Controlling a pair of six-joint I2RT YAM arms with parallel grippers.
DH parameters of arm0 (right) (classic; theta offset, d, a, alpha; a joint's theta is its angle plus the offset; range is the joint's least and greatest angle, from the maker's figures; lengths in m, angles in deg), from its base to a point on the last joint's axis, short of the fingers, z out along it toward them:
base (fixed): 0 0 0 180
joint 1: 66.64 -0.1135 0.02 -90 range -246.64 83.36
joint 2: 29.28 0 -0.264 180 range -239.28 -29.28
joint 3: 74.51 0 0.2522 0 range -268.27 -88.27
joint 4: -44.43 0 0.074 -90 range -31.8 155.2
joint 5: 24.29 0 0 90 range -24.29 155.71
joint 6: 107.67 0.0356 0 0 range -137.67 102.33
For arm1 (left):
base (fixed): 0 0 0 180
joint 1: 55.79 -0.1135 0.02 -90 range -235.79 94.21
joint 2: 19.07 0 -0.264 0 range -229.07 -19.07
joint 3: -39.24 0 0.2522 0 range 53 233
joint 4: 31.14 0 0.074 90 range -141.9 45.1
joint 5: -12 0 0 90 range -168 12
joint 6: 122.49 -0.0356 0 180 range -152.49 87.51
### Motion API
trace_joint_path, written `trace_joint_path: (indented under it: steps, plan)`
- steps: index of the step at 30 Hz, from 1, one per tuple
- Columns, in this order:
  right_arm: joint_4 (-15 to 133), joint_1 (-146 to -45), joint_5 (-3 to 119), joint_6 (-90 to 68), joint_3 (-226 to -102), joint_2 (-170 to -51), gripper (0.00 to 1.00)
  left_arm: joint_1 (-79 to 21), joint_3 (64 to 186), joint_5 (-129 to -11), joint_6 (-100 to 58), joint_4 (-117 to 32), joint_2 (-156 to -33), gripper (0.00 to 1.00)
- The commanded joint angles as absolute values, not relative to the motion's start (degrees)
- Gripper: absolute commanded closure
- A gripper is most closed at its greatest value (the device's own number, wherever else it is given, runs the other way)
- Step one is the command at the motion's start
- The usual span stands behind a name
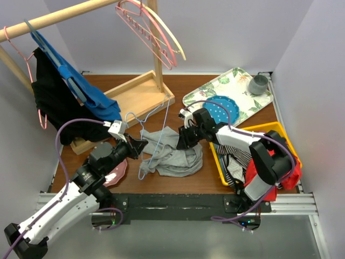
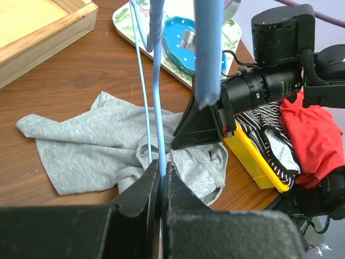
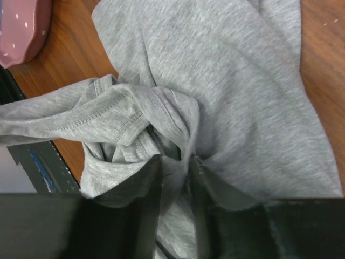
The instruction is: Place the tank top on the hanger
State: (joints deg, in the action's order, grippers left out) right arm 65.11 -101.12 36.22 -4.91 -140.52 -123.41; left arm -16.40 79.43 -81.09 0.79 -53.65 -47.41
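Observation:
The light-grey tank top (image 1: 173, 157) lies crumpled on the wooden table, between the two grippers. My left gripper (image 1: 138, 146) is shut on the thin pale-blue hanger (image 1: 152, 114), gripping one wire arm (image 2: 160, 135) and holding it raised over the top (image 2: 81, 140). The hanger's hook points to the far left. My right gripper (image 1: 183, 141) presses down into the top from the right. Its jaws are closing on a bunched fold of grey fabric (image 3: 172, 129). In the left wrist view its black fingers (image 2: 195, 125) sit on the cloth.
A yellow bin (image 1: 277, 129) holds striped and red garments at the right. A floral tray (image 1: 215, 89) with a blue plate and grey cup lies at the back. A wooden rack base (image 1: 135, 97) stands back left, a pink plate (image 1: 116, 174) near left. Hangers and dark clothes hang on the rail (image 1: 54, 19).

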Motion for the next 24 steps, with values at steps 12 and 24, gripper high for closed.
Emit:
trace_joint_path:
  steps: [12, 24]
  plan:
    - [78.58, -84.06, 13.38, -15.81, -158.05, -116.39, 1.00, -16.59, 87.71, -67.11, -16.57, -54.12, -45.17, 1.00]
    - [80.26, -69.81, 0.24, -14.34, -165.52, -119.02, 1.00, -16.59, 94.48, -55.94, -29.58, -60.27, -50.71, 1.00]
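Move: Right at the right hand's fingertips lie folds of the grey tank top; its middle is about 3 cm to that hand's left, 3 cm back and 2 cm lower. From that hand the blue plate lies some 17 cm ahead and 17 cm right, the yellow basket about 30 cm right and 4 cm back, both slightly lower. For the left hand, which holds the hanger, the tank top's middle is roughly 11 cm right, 2 cm ahead and 15 cm down. Pinching the tank top's fabric as its fingers shut, the right hand hauls it up some 17 cm, at first also forward and then more to the right, about 10 cm each way, away from the left hand, its fingertips tipping up. The left hand keeps the hanger gripped, rising about 6 cm and drawing back 4 and a little right while it tips up and swings clockwise, some 30 degrees in all. ##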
